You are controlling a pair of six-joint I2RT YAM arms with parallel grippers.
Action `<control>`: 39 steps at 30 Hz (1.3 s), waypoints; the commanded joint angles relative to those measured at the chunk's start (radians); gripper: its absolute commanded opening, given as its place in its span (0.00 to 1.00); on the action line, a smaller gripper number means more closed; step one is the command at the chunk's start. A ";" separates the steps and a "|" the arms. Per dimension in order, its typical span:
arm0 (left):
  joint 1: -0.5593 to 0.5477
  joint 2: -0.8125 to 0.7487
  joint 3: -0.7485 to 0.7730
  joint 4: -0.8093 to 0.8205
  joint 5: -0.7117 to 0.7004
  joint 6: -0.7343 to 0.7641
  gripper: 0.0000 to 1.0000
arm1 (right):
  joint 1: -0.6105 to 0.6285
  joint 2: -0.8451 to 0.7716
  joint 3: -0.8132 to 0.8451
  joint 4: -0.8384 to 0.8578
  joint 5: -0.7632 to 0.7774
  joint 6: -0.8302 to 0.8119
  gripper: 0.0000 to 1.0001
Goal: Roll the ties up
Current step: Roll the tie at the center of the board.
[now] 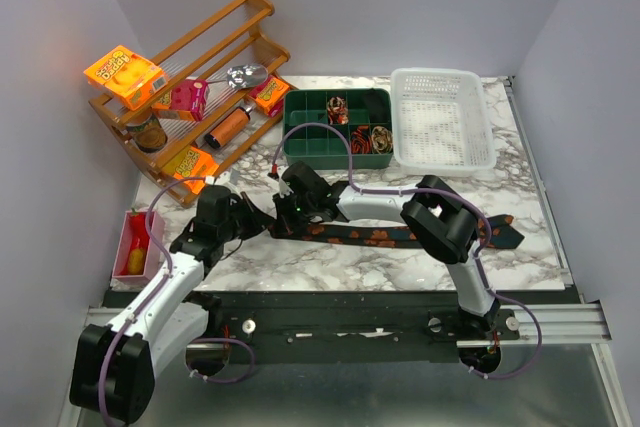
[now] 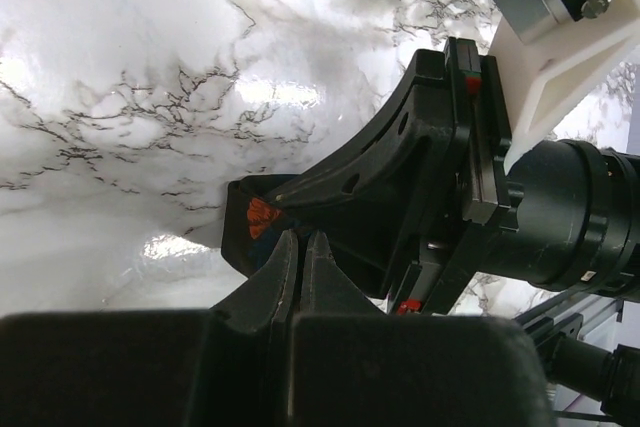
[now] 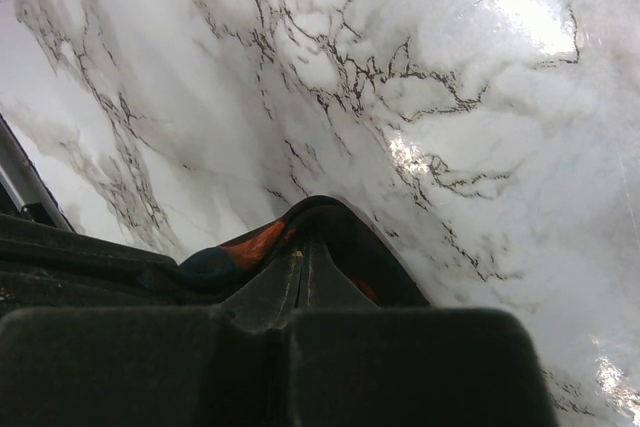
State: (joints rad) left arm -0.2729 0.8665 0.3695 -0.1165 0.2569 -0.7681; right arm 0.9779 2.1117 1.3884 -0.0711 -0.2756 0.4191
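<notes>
One dark tie with orange-red blotches lies stretched across the marble table, its wide end at the right. Both grippers meet at its left end. My left gripper is shut, and in the left wrist view its tips pinch the edge of the tie end. My right gripper is shut too, with the fabric folded up over its tips. The right gripper's black body sits close against the left one. At least three rolled ties sit in the green tray's compartments.
The green divided tray and a white mesh basket stand at the back. A wooden rack with orange snack packets, a pink box and a jar fills the back left. A pink bin sits at the left edge.
</notes>
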 commanded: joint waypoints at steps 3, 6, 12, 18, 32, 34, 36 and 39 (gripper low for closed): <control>-0.034 -0.006 0.005 0.093 0.038 -0.037 0.00 | 0.002 0.031 0.014 -0.035 -0.023 0.009 0.01; -0.038 -0.006 0.000 0.092 0.022 -0.039 0.00 | 0.002 0.030 0.015 -0.039 -0.033 0.009 0.01; -0.046 0.000 0.022 0.019 -0.039 -0.007 0.00 | 0.001 -0.042 0.029 -0.090 -0.054 -0.006 0.01; -0.048 -0.001 0.075 -0.104 -0.123 0.055 0.00 | 0.002 -0.131 0.087 -0.179 -0.030 -0.032 0.01; -0.075 0.060 0.151 -0.169 -0.183 0.095 0.00 | -0.016 -0.170 0.054 -0.300 0.102 -0.106 0.01; -0.078 0.066 0.163 -0.181 -0.189 0.104 0.00 | -0.015 -0.162 0.049 -0.297 0.099 -0.105 0.01; -0.081 0.074 0.169 -0.186 -0.188 0.108 0.00 | -0.015 -0.139 0.069 -0.297 0.078 -0.105 0.01; -0.086 0.074 0.169 -0.189 -0.189 0.110 0.00 | -0.016 -0.092 0.110 -0.279 0.026 -0.092 0.01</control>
State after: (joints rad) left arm -0.3477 0.9367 0.5152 -0.2832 0.1005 -0.6800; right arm 0.9661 1.9594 1.4540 -0.3466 -0.2100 0.3332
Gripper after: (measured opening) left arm 0.017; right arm 0.011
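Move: My left hand already pinches the tie's folded left end, which sits right at its fingertips, about 1 cm below the hand point. The flat length runs off to the right, its middle some 27 cm right and 1 cm back. From my right hand, with its shut tips down on the tie, that folded end is about 2 cm left and level ahead; the green organizer's middle is roughly 22 cm ahead and 12 cm right. I lift my right hand off the fold, fingers still shut: it draws back a centimetre, rises about 8 cm, then shifts some 3 cm right while easing back down a little, and hovers over the tie. My left hand keeps its pinch nearly in place, swaying a centimetre right and back, and rolls some 10 degrees, its left side rising. ##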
